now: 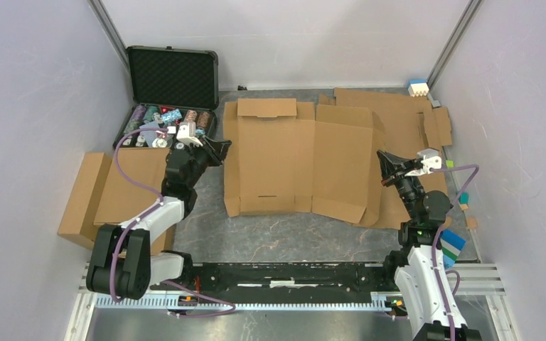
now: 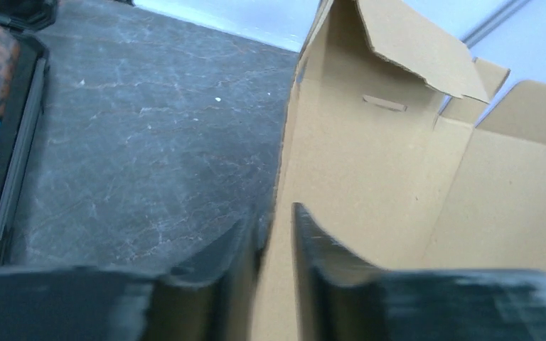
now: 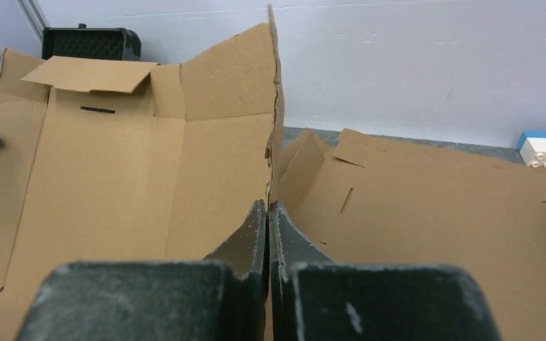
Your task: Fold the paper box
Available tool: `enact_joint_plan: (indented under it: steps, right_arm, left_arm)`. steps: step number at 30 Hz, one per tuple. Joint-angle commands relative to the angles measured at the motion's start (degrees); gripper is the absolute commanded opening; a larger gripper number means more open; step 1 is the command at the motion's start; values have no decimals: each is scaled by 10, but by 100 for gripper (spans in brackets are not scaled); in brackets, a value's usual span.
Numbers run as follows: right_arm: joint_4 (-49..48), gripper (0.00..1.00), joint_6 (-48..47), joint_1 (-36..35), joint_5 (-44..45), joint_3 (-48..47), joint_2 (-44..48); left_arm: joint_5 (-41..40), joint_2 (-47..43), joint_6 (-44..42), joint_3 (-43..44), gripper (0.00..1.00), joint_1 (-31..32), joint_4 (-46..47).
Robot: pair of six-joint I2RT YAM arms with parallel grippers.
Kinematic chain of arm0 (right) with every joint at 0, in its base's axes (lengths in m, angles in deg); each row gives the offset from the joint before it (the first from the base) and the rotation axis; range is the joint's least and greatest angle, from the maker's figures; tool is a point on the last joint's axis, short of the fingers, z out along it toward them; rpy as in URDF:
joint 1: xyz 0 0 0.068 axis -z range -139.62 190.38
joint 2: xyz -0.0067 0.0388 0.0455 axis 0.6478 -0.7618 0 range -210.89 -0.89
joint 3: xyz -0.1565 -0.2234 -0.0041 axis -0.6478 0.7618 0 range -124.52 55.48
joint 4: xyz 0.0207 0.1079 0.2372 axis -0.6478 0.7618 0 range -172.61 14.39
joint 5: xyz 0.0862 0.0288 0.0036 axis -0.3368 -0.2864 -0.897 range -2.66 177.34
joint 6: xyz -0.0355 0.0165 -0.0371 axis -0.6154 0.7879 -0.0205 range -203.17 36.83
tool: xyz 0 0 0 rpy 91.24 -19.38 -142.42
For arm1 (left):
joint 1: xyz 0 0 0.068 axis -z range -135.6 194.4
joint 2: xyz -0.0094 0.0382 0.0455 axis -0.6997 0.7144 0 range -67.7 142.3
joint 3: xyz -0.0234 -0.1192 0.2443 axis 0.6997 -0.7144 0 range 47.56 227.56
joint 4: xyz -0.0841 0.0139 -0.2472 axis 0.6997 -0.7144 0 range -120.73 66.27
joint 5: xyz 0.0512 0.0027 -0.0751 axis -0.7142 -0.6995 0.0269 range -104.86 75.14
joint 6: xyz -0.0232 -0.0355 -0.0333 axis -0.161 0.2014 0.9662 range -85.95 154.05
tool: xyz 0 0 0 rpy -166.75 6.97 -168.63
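The paper box (image 1: 298, 160) lies open in the middle of the table, a brown cardboard sheet with its side walls raised. My left gripper (image 1: 220, 150) is at its left wall. In the left wrist view the left gripper (image 2: 277, 213) straddles that wall (image 2: 355, 163), one finger on each side, with a gap still showing. My right gripper (image 1: 385, 170) is at the box's right wall. In the right wrist view the right gripper (image 3: 268, 206) is shut on that wall's edge, and the box floor (image 3: 114, 185) spreads out to its left.
An open black case of poker chips (image 1: 170, 99) stands at the back left. A closed cardboard box (image 1: 106, 192) sits by the left arm. Flat cardboard sheets (image 1: 405, 117) lie under and behind the box at right. A white-and-blue block (image 1: 418, 87) and small coloured blocks (image 1: 462, 202) line the right side.
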Motion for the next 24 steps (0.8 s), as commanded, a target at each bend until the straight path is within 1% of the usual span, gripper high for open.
enact_joint_plan:
  steps: [1, 2, 4, 6, 8, 10, 12, 16, 19, 21, 22, 23, 24]
  right_arm:
    - [-9, 0, 1, -2, -12, -28, 3]
    - [-8, 0, 2, -2, -11, -32, 3]
    - [-7, 0, 5, -2, -11, -39, -1]
    - [-23, 1, 13, -2, -31, -48, -9]
    - [-36, 3, 22, -2, -41, -54, -14]
    - [-38, 3, 24, -2, -40, -60, -16]
    - [-31, 5, 20, -2, -39, -68, -11]
    - [-19, 8, 12, -2, -25, -66, 14]
    - [19, 22, 10, -2, -1, -60, 34]
    - [78, 40, 5, -2, 38, -53, 50]
    - [113, 45, 6, -2, 64, -48, 56]
    - [131, 50, 5, -2, 70, -42, 63]
    - [150, 59, 0, -2, 68, -35, 69]
  left_arm:
    - [73, -1, 19, 28, 16, 1, 43]
    - [67, -13, 18, 23, 9, 4, 42]
    - [38, -43, 1, 10, 2, 25, 42]
    - [0, -73, -35, -4, 2, 72, 41]
    - [-60, -107, -85, -17, 2, 126, 30]
    - [-112, -140, -126, -36, 2, 165, 36]
    - [-157, -163, -141, -61, 2, 189, 65]
    - [-193, -173, -186, -115, 2, 227, 157]
    - [-198, -154, -219, -143, 2, 251, 208]
    - [-196, -138, -239, -158, 2, 268, 242]
    - [-195, -135, -251, -166, 2, 278, 255]
    - [-195, -134, -260, -171, 2, 286, 263]
    - [-194, -137, -270, -173, 2, 294, 264]
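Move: The paper box's left edge stands right between the left hand's half-open fingers, while the box's right edge is already pinched in the right hand. The top flap is about 17 cm ahead and 14 cm right of the left hand, and the chip case about 32 cm left and 10 cm ahead, lower down. The second cardboard sheet lies level with the right hand, roughly 14 cm right and 22 cm below. Left hand pinches the left edge, pulling back-right about 11 cm; right hand rises 4 cm and opens around its edge. ##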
